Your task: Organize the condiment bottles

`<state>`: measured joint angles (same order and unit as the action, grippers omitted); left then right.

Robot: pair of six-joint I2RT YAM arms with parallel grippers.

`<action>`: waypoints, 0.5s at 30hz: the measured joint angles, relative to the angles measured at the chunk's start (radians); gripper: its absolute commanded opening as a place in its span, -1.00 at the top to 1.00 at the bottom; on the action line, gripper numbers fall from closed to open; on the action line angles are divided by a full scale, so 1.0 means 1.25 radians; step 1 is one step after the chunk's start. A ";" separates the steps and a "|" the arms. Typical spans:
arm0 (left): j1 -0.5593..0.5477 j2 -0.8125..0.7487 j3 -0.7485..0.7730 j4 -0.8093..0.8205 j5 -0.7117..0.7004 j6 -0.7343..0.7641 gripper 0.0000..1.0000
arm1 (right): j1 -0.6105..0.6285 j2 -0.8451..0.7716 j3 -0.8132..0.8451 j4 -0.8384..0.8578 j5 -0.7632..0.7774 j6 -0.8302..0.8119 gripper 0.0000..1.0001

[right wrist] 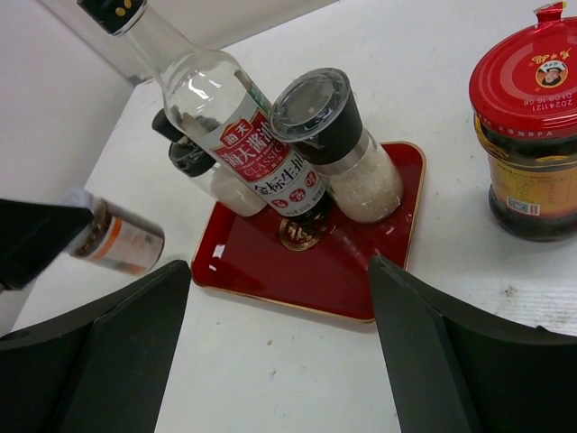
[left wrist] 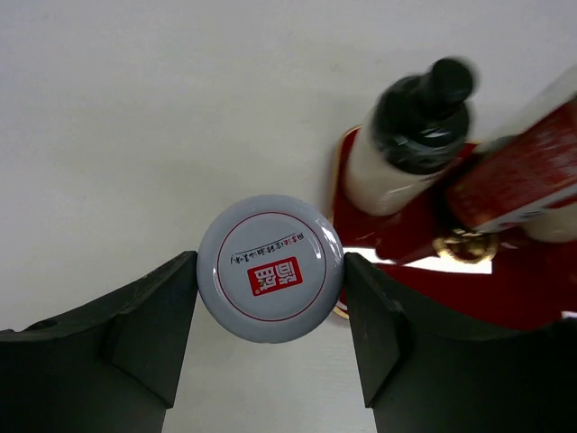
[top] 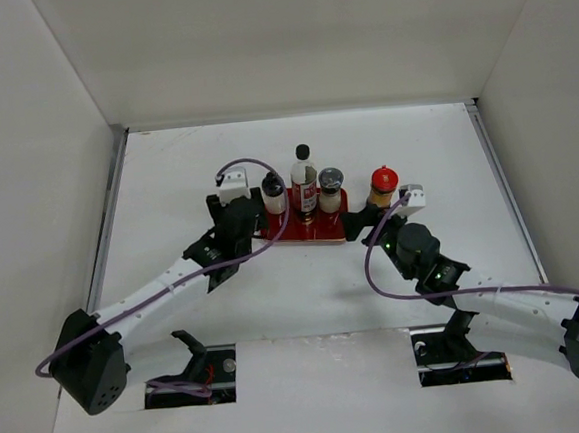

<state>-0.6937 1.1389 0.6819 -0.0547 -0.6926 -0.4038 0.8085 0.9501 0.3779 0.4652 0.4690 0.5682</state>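
Note:
A red tray (top: 316, 232) carries three condiment bottles: a small white black-capped one (top: 274, 193), a tall clear one with a red label (top: 305, 180) and a grey-lidded shaker (top: 331, 189). Just off the tray's right side stands the red-capped brown jar (top: 384, 187). My left gripper (left wrist: 270, 271) is shut on the white-lidded jar (left wrist: 270, 281) at the tray's left edge, with both fingers against the lid. The right wrist view shows that jar (right wrist: 115, 239) tilted. My right gripper (right wrist: 279, 269) hangs open and empty over the table before the tray (right wrist: 297, 262).
White walls enclose the table on three sides. A metal strip (top: 109, 216) runs along the left wall's foot. The two arm bases sit at the near edge, with cables looping over both wrists.

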 measured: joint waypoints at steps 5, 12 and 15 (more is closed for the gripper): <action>-0.052 0.076 0.097 0.075 0.019 0.025 0.39 | -0.002 -0.002 -0.002 0.006 0.000 0.000 -0.73; -0.069 0.202 0.115 0.150 0.066 0.038 0.39 | -0.003 -0.022 -0.014 0.012 0.001 0.000 -0.74; -0.070 0.236 0.115 0.160 0.077 0.042 0.39 | -0.003 -0.022 -0.014 0.012 0.001 0.000 -0.75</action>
<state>-0.7815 1.4338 0.8253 0.1448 -0.5968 -0.3508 0.8043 0.9222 0.3599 0.4801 0.4702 0.5686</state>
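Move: Held by the left fingers, the white-capped jar has its free spot in the front left corner of the red tray, about 9 cm to the right, 3 cm ahead and some 12 cm below the hand. The black-capped bottle stands roughly 9 cm right and 9 cm ahead, the glass sauce bottle about 16 cm right and 8 cm ahead. From the waiting right hand that corner is some 18 cm left, 6 cm ahead and well below. Carrying the already lifted white-capped jar to the right, the left hand swings about 9 cm across and 3 cm forward towards the tray's empty front left corner. It first rises nearly 4 cm, then sinks about 5 cm while slowing down, turning some 10 degrees clockwise; the fingers keep their hold on the jar. ##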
